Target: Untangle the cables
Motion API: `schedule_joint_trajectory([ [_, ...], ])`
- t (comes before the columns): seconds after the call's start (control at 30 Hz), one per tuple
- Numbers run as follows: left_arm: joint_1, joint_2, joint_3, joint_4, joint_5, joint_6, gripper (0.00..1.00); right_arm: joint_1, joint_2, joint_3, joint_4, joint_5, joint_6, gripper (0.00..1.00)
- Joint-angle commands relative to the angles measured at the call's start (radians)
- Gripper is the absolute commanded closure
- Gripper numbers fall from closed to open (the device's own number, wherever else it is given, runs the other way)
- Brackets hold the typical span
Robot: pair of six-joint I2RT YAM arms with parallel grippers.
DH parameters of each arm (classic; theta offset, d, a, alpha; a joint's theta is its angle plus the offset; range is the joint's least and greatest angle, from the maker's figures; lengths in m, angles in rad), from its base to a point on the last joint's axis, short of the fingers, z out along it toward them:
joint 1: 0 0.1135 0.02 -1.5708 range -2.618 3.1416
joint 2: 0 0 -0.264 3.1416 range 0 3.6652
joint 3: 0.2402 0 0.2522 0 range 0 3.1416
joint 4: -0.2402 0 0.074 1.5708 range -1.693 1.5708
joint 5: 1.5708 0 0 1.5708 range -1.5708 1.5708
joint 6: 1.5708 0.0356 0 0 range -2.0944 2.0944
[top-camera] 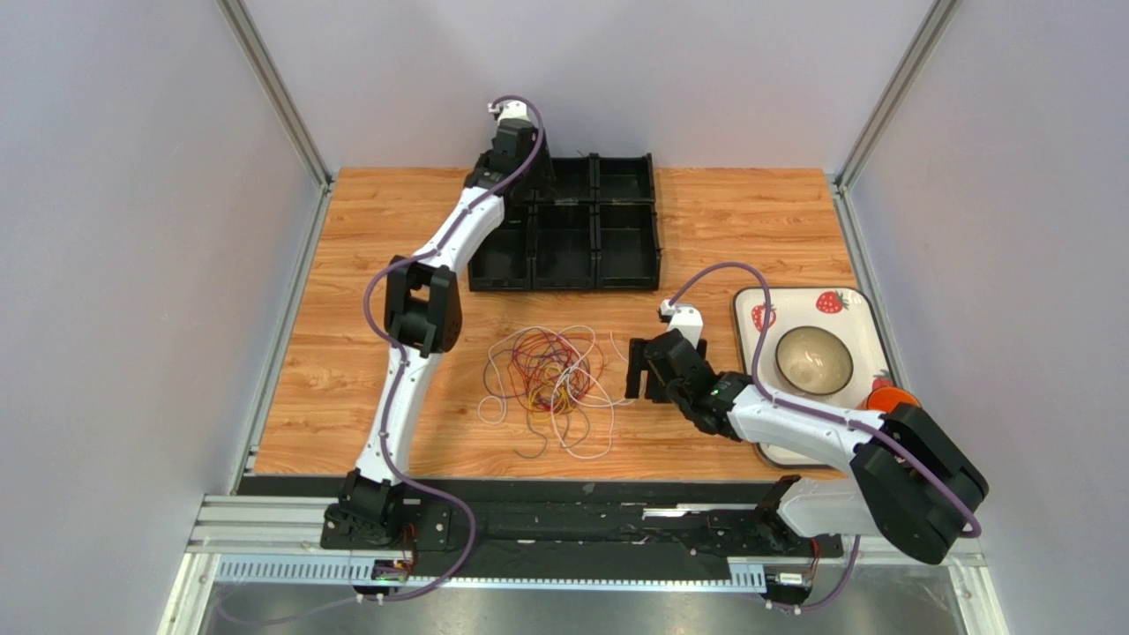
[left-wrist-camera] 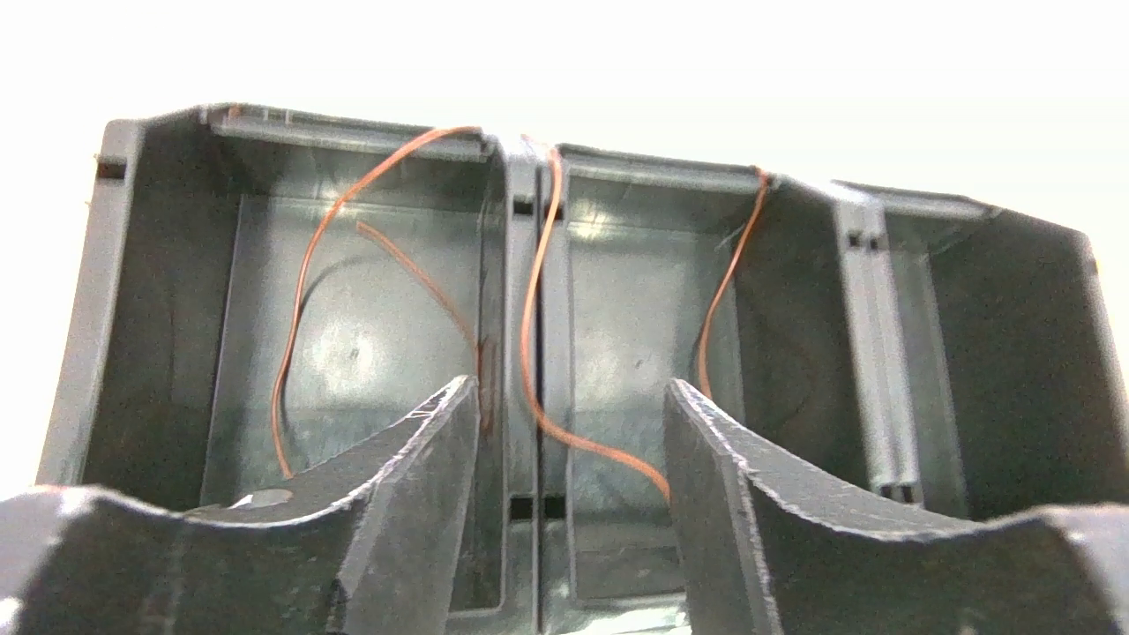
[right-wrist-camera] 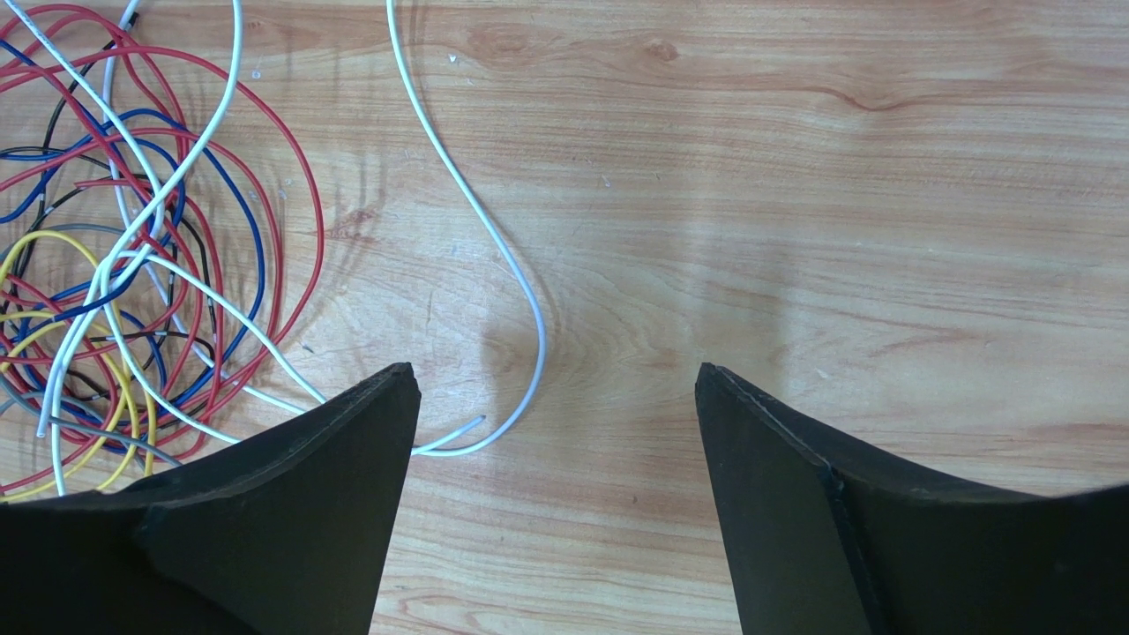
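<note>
The cables (top-camera: 550,377) lie in a loose tangle of white, red, yellow, blue and dark loops on the wooden table. In the right wrist view the tangle (right-wrist-camera: 146,252) is at the left, and a white cable (right-wrist-camera: 497,252) curls out with its free end between my fingers. My right gripper (right-wrist-camera: 557,375) is open just above the table, right of the tangle (top-camera: 636,372). One orange cable (left-wrist-camera: 530,304) hangs over a divider of the black tray (left-wrist-camera: 159,291), spanning two compartments. My left gripper (left-wrist-camera: 570,386) stands open over that divider at the tray's back-left corner (top-camera: 509,156); the cable runs between the jaws towards the right finger.
The black tray (top-camera: 623,245) of several compartments sits at the back middle of the table. A strawberry-patterned plate (top-camera: 848,307) holding a bowl (top-camera: 812,360) stands at the right, with an orange object (top-camera: 891,394) at its near edge beside my right arm.
</note>
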Motion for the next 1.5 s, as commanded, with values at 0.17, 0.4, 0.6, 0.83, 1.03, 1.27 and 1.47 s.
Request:
schedule_joint_trajectory([
  [0.17, 0.012, 0.018, 0.060, 0.047, -0.025, -0.042, 0.46, -0.005, 0.003, 0.034, 0.044, 0.003, -0.006, 0.20],
  [0.4, 0.032, 0.030, 0.057, 0.023, -0.010, -0.068, 0.46, -0.005, 0.003, 0.033, 0.046, 0.004, -0.008, 0.20],
  [0.6, 0.036, 0.048, 0.058, 0.026, 0.024, -0.080, 0.51, -0.005, 0.005, 0.033, 0.046, 0.004, -0.008, 0.20],
  [0.83, 0.039, 0.059, 0.058, 0.018, 0.027, -0.088, 0.66, -0.005, 0.005, 0.034, 0.048, 0.004, -0.008, 0.20],
  [1.03, 0.044, 0.045, 0.049, 0.013, 0.022, -0.090, 0.90, -0.005, 0.006, 0.034, 0.046, 0.006, -0.008, 0.20],
  [1.27, 0.052, -0.013, 0.023, 0.018, -0.004, -0.057, 1.00, -0.005, 0.008, 0.036, 0.046, 0.006, -0.008, 0.20],
  [1.47, 0.073, -0.083, -0.017, 0.027, -0.019, -0.030, 1.00, -0.006, 0.011, 0.039, 0.044, 0.006, -0.008, 0.20],
])
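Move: Over the ridge between the black tray's back left and back middle compartments, the draped orange cable lies about 1 cm ahead of the left hand, 2 cm left and 2 cm below. Some 8 cm down, the left compartment's middle is 1 cm ahead and 6 cm left of that hand, the middle compartment's 1 cm ahead and 3 cm right. From the right hand, this draped stretch is roughly 41 cm ahead, 12 cm left and 8 cm above. Easing forward and left with a slight rise, the left hand then sinks nearly 3 cm from its highest point to the orange cable at the ridge. There the half-open fingers shut fully and pinch the cable; holding it, the hand drifts about 1 cm farther left and barely up, having turned only some 5 degrees. ##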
